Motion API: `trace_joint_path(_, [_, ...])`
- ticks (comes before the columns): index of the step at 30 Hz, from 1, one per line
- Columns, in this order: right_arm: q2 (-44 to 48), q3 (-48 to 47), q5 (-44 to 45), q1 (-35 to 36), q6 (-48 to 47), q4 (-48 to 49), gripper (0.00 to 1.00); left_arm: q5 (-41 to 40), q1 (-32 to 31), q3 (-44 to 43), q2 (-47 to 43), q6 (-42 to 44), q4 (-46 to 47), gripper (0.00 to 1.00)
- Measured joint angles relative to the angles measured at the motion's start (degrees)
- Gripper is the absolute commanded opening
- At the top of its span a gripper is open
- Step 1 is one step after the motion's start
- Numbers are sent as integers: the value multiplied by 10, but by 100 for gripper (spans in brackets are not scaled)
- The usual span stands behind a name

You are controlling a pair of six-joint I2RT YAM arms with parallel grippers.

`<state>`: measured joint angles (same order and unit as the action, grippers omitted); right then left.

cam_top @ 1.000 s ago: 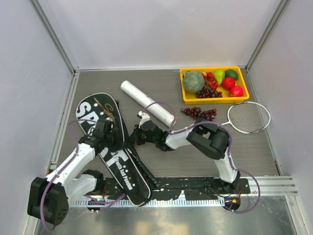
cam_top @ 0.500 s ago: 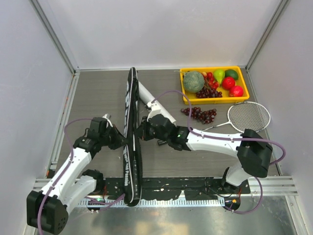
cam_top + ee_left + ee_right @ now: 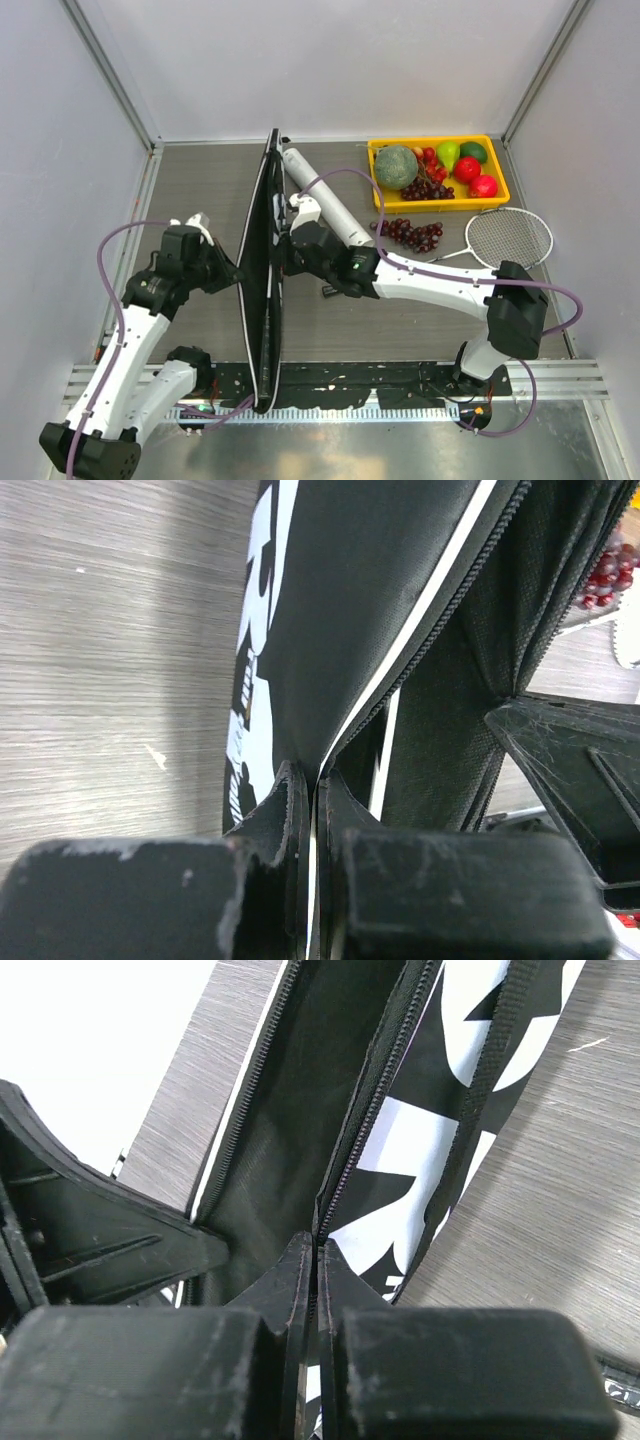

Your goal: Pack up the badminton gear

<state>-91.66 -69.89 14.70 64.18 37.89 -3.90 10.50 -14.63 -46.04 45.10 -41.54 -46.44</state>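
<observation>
The black racket-shaped bag stands on its long edge, running from the back of the table to the front rail. My left gripper pinches its left side and my right gripper its right side. The left wrist view shows the left gripper shut on the bag's white-piped rim. Seen from the right wrist, the right gripper is shut on the zipper edge of the bag, whose mouth gapes between the two. The long white tube lies behind the right arm. One silver-headed racket lies at the right.
A yellow tray of fruit sits at the back right, with a dark red grape bunch on the table in front of it. Grey walls close in the left, back and right. A metal rail runs along the front edge.
The bag has gone from lying flat to standing on edge between the grippers. Both arms have risen and the two sides are pulled further apart.
</observation>
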Motion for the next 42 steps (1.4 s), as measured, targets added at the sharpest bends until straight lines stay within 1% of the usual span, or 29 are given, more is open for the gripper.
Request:
trace_joint_path(5, [-5, -5, 1, 0, -1, 4, 5, -17, 18, -47, 21, 44, -57, 0])
trace_joint_path(8, [-19, -14, 2, 0, -4, 4, 5, -20, 28, -55, 28, 63, -79, 0])
trace_joint_path(11, [-30, -20, 4, 2, -7, 4, 5, -39, 37, -61, 25, 83, -98, 0])
trace_joint_path(15, [-30, -24, 16, 1, -10, 7, 5, -39, 100, -78, 31, 110, -127, 0])
trace_joint_path(17, [-30, -35, 15, 1, -14, 7, 5, -37, 118, -81, 31, 119, -130, 0])
trace_joint_path(19, [-34, -51, 10, 3, -14, 9, 5, -23, 123, -81, 26, 122, -128, 0])
trace_joint_path(23, [-74, -88, 2, 17, -10, 34, 5, 52, 125, -59, 6, 112, -94, 0])
trace_joint_path(26, [-116, -99, -2, 24, -1, 49, 5, 66, 125, -41, 6, 107, -86, 0])
trace_joint_path(27, [-130, -103, -3, 25, 0, 49, 5, 64, 125, -41, 12, 107, -88, 2])
trace_joint_path(28, [-140, -108, -2, 24, 0, 49, 5, 58, 125, -41, 20, 108, -86, 8])
trace_joint_path(31, [-159, -123, -3, 23, 0, 49, 5, 49, 126, -38, 37, 116, -80, 30])
trace_joint_path(33, [-160, -124, -7, 23, 0, 52, 5, 40, 126, -23, 30, 118, -68, 40])
trace_joint_path(35, [-160, -124, -13, 24, 1, 57, 5, 23, 126, 2, 16, 120, -59, 47])
trace_joint_path(36, [-160, -124, -16, 25, 1, 57, 5, 15, 126, 12, 11, 121, -58, 52])
trace_joint_path(39, [-160, -124, -21, 28, 3, 61, 5, -5, 127, 19, 6, 120, -64, 56])
trace_joint_path(42, [-160, -124, -23, 28, 5, 62, 5, -20, 127, 14, 4, 120, -64, 56])
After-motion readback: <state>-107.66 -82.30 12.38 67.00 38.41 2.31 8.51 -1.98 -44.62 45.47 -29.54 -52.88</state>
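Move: The left fingers are shut on the racket bag's left edge and the right fingers on its right edge. The bag's middle is about 5 cm right of and 7 cm below the left hand, and roughly 5 cm left, 2 cm back and 9 cm below the right. Down on the table, the white tube's middle lies some 15 cm ahead and 9 cm right of the right hand, and the racket handle about 6 cm back and 14 cm right. Both hands grip the bag's edges and swing it left. The right keeps its pinch and ends about 8 cm left, rising slightly midway before dipping. The left goes out about 6 cm, comes halfway back, then moves left again and down while its fingers open to about half, the bag's edge still lying between them. ##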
